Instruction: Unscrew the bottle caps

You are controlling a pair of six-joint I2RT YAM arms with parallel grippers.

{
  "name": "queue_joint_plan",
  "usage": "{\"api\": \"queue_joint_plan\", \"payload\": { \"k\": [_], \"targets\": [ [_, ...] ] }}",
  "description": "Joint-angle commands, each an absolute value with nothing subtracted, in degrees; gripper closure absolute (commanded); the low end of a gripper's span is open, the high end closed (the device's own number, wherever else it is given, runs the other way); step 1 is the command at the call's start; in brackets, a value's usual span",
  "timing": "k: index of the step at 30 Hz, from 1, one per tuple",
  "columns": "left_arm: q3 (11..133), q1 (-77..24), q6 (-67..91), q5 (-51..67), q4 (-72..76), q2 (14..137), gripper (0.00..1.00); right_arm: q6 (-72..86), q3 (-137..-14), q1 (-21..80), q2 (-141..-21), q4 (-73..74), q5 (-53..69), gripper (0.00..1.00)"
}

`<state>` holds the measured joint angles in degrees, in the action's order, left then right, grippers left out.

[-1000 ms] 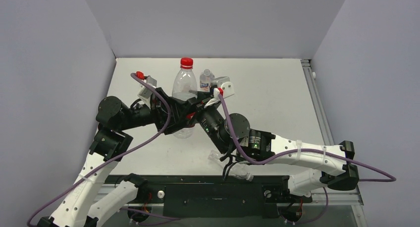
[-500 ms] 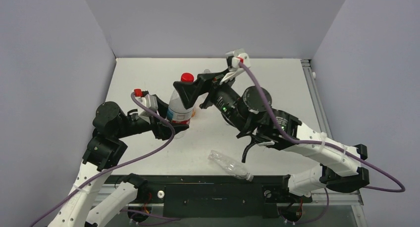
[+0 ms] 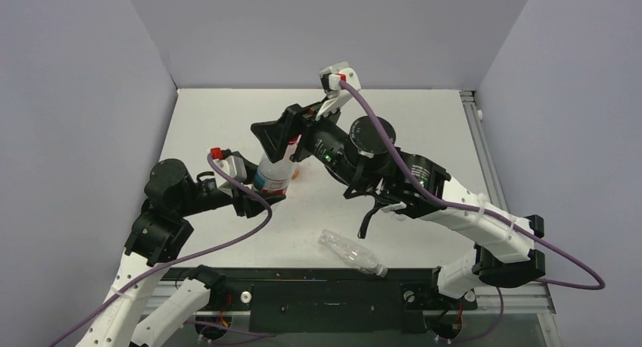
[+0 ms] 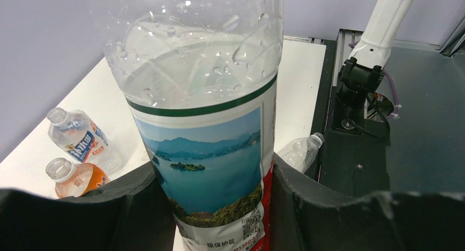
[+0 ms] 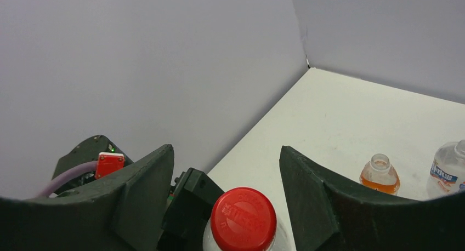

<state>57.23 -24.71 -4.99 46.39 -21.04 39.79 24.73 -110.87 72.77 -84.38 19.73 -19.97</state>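
A large clear bottle (image 4: 203,125) with a lake-picture label stands upright, and my left gripper (image 4: 214,207) is shut on its lower body, both fingers pressed to the label. Its bright red cap (image 5: 243,219) is on the neck. My right gripper (image 5: 225,158) hovers open just above the cap, one finger on each side with a gap between each finger and the cap. From above, the right gripper (image 3: 282,135) covers the bottle's top, so only a sliver of the red cap (image 3: 294,142) shows. The left gripper (image 3: 265,189) holds the bottle (image 3: 274,174) left of centre.
A small orange bottle (image 5: 379,174) and a small clear labelled bottle (image 5: 447,169) stand beyond the big one, both with open necks. An empty clear bottle (image 3: 352,254) lies on its side near the black front rail (image 3: 325,290). Grey walls close in the left, back and right.
The right arm rose from beside the bottle to above its cap, its jaws widening, then narrowing. The left gripper drew the bottle a little nearer and leftward.
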Motion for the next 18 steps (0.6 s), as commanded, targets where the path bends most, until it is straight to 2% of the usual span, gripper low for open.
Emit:
{"api": "queue_joint_plan", "payload": {
  "k": [1, 3, 6, 9, 11, 12, 13, 14, 15, 17, 18],
  "targets": [
    [57.4, -25.0, -6.1, 45.3, -20.6, 39.7, 0.78, 24.6, -114.0, 72.5, -85.3, 23.4, -18.8, 0.35],
    [57.2, -25.0, -5.8, 45.2, -20.3, 39.7, 0.78, 24.7, -113.9, 72.4, -85.2, 23.6, -19.4, 0.39],
    [57.0, -25.0, -5.3, 45.2, -19.9, 39.7, 0.78, 25.1, -112.5, 72.4, -84.5, 22.7, -20.4, 0.53],
    [56.6, -25.0, -5.1, 45.1, -19.8, 39.6, 0.78, 24.9, -109.8, 72.4, -82.7, 20.0, -20.8, 0.62],
    [56.2, -25.0, -5.0, 45.0, -19.7, 39.3, 0.78, 24.6, -109.1, 72.4, -82.0, 19.4, -21.4, 0.76],
    [55.8, -25.0, -4.6, 44.9, -19.5, 39.3, 0.76, 24.4, -108.9, 72.5, -81.9, 19.3, -21.7, 0.81],
    [55.7, -25.0, -4.3, 44.8, -19.1, 39.2, 0.73, 24.3, -108.6, 72.5, -81.8, 19.0, -21.9, 0.91],
    [55.6, -25.0, -3.1, 44.5, -18.6, 39.2, 0.51, 23.9, -108.4, 72.7, -81.7, 18.9, -22.0, 0.95],
    [55.6, -25.0, -2.2, 44.3, -17.2, 39.3, 0.41, 23.7, -108.1, 73.0, -81.8, 18.7, -22.2, 1.00],
    [56.0, -25.0, 2.2, 43.5, -13.5, 39.7, 0.11, 22.2, -107.5, 74.6, -82.1, 18.2, -24.2, 1.00],
    [56.5, -25.0, 5.8, 43.0, -12.0, 39.9, 0.04, 21.0, -107.4, 75.1, -82.5, 18.0, -24.8, 1.00]
  ]
}}
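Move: The bottle's red cap lies just under the right hand's open fingers, about 2 cm below and 1 cm ahead, level left-right. From the left hand, which holds the bottle by its label, the cap is roughly 15 cm up, 2 cm ahead and 2 cm right. The orange bottle stands about 19 cm ahead of the right hand and 43 cm below it; the blue-label bottle stands some 11 cm beyond the orange one and 8 cm right of it. Downward by about 3.5 cm goes the right hand, its fingertips tipping down about 5 degrees, and its fingers close from well open to pinch the red cap from both sides. The left hand stays almost in place, keeping its hold until near the end, when its fingers spread wide and let go of the label. ##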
